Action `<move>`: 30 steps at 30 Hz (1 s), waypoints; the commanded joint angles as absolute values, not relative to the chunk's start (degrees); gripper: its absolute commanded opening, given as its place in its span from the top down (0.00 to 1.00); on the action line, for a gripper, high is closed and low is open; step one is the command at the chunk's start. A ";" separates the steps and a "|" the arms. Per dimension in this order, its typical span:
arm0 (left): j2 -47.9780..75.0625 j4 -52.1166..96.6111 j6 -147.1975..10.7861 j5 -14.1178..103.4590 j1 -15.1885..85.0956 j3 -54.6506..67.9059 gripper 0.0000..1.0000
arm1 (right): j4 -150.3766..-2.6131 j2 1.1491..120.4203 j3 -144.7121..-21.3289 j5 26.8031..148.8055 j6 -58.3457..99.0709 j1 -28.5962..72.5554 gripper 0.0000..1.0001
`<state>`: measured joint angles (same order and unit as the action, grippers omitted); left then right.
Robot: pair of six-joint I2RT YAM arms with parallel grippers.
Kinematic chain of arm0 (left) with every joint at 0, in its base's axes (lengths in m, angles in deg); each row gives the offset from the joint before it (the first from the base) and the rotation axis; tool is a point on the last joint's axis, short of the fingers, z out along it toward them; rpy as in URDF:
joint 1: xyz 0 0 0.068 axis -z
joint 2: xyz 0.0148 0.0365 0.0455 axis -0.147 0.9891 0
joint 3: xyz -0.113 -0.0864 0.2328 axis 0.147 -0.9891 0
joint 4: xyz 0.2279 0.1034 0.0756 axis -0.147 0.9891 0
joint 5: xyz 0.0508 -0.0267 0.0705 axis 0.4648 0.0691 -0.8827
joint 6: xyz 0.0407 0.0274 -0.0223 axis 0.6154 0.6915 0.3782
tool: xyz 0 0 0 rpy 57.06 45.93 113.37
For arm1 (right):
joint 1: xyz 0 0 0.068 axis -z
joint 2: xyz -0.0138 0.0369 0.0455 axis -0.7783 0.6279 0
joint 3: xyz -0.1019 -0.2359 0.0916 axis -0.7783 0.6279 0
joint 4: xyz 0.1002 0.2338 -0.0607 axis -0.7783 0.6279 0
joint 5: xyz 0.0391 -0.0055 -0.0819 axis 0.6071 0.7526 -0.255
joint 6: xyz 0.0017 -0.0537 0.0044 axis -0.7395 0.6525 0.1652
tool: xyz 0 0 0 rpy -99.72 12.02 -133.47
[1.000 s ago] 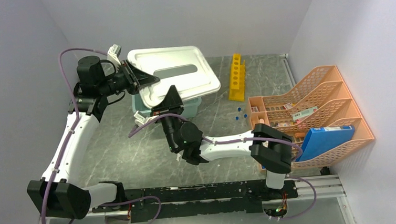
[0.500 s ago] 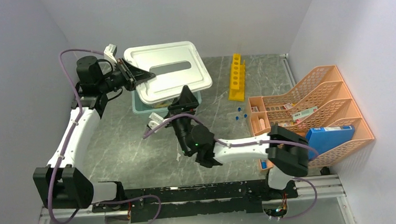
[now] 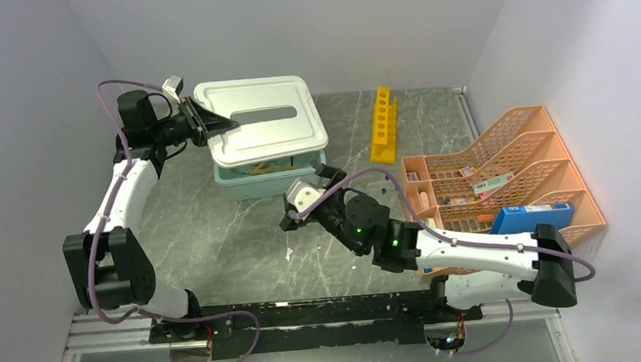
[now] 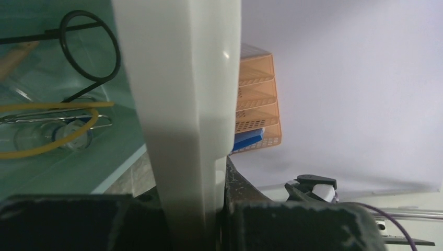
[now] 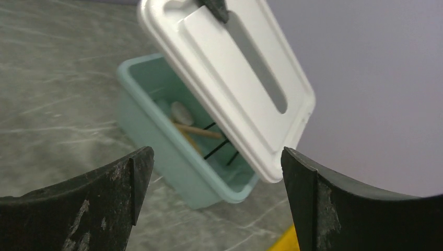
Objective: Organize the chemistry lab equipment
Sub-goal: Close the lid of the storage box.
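Note:
My left gripper is shut on the left edge of the grey-white lid, holding it tilted above the pale teal tub. In the left wrist view the lid runs between my fingers, and below it the tub holds the black wire ring stand, tan hose, silver wire clips and a wooden stick. My right gripper stands wide open and empty just right of the tub's front; the tub lies ahead of its jaws. The yellow rack and small blue-capped tubes sit on the table.
An orange mesh organiser with a blue box fills the right side, close to the right arm's elbow. Walls close in the table at left, back and right. Bare grey marble table lies in front of the tub.
The right gripper opened wide and drew back to the right, away from the tub. The left arm swung the lid leftward and lower over the tub.

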<state>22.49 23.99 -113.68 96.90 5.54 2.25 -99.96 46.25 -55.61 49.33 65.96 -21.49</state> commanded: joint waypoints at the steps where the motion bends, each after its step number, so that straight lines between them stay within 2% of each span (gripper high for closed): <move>1: 25.33 31.18 -103.83 103.35 4.50 5.76 0.95 | -84.62 41.50 -55.29 55.81 48.90 -20.99 0.04; 9: 30.81 30.33 -101.61 106.24 3.26 4.96 0.95 | -75.79 36.43 -53.71 61.68 36.56 -15.09 0.04; 13: 33.83 32.03 -100.12 106.48 2.70 5.49 0.95 | -74.81 34.38 -51.99 66.75 32.16 -11.82 0.04; 18: 36.85 36.02 -96.44 105.72 2.65 7.05 0.93 | -74.15 34.01 -50.50 66.99 30.03 -10.00 0.04; 21: 38.73 38.41 -94.46 104.96 2.50 7.94 0.83 | -74.80 34.02 -49.75 69.20 28.67 -8.32 0.04; 28: 40.26 47.37 -88.07 101.50 2.12 12.09 0.45 | -76.23 33.93 -48.48 71.31 27.68 -6.76 0.03; 30: 40.11 48.27 -87.33 100.05 2.12 12.07 0.41 | -76.29 33.87 -48.36 71.46 27.92 -6.30 0.03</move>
<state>40.57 43.55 -91.83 102.38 2.78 9.57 -75.24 34.90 -49.14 69.95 28.70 -7.28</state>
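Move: The left hand holds the lid's left edge. The storage box's middle lies about 11 cm to its right, 1 cm ahead and 17 cm below. The yellow rack is roughly 40 cm to that hand's right, 4 cm ahead and 20 cm below. From the right hand, empty and open short of the box, the storage box's middle is some 17 cm ahead, 10 cm left and 18 cm lower. Down, some 11 cm, goes the left hand, its wrist tipping nose-down about 10 degrees as it lowers the held lid onto the storage box; near the end its fingers open around the lid's left edge. The right hand, fingers still wide open and clear of the lid, sinks about 9 cm and shifts right, pitching down some 35 degrees. ##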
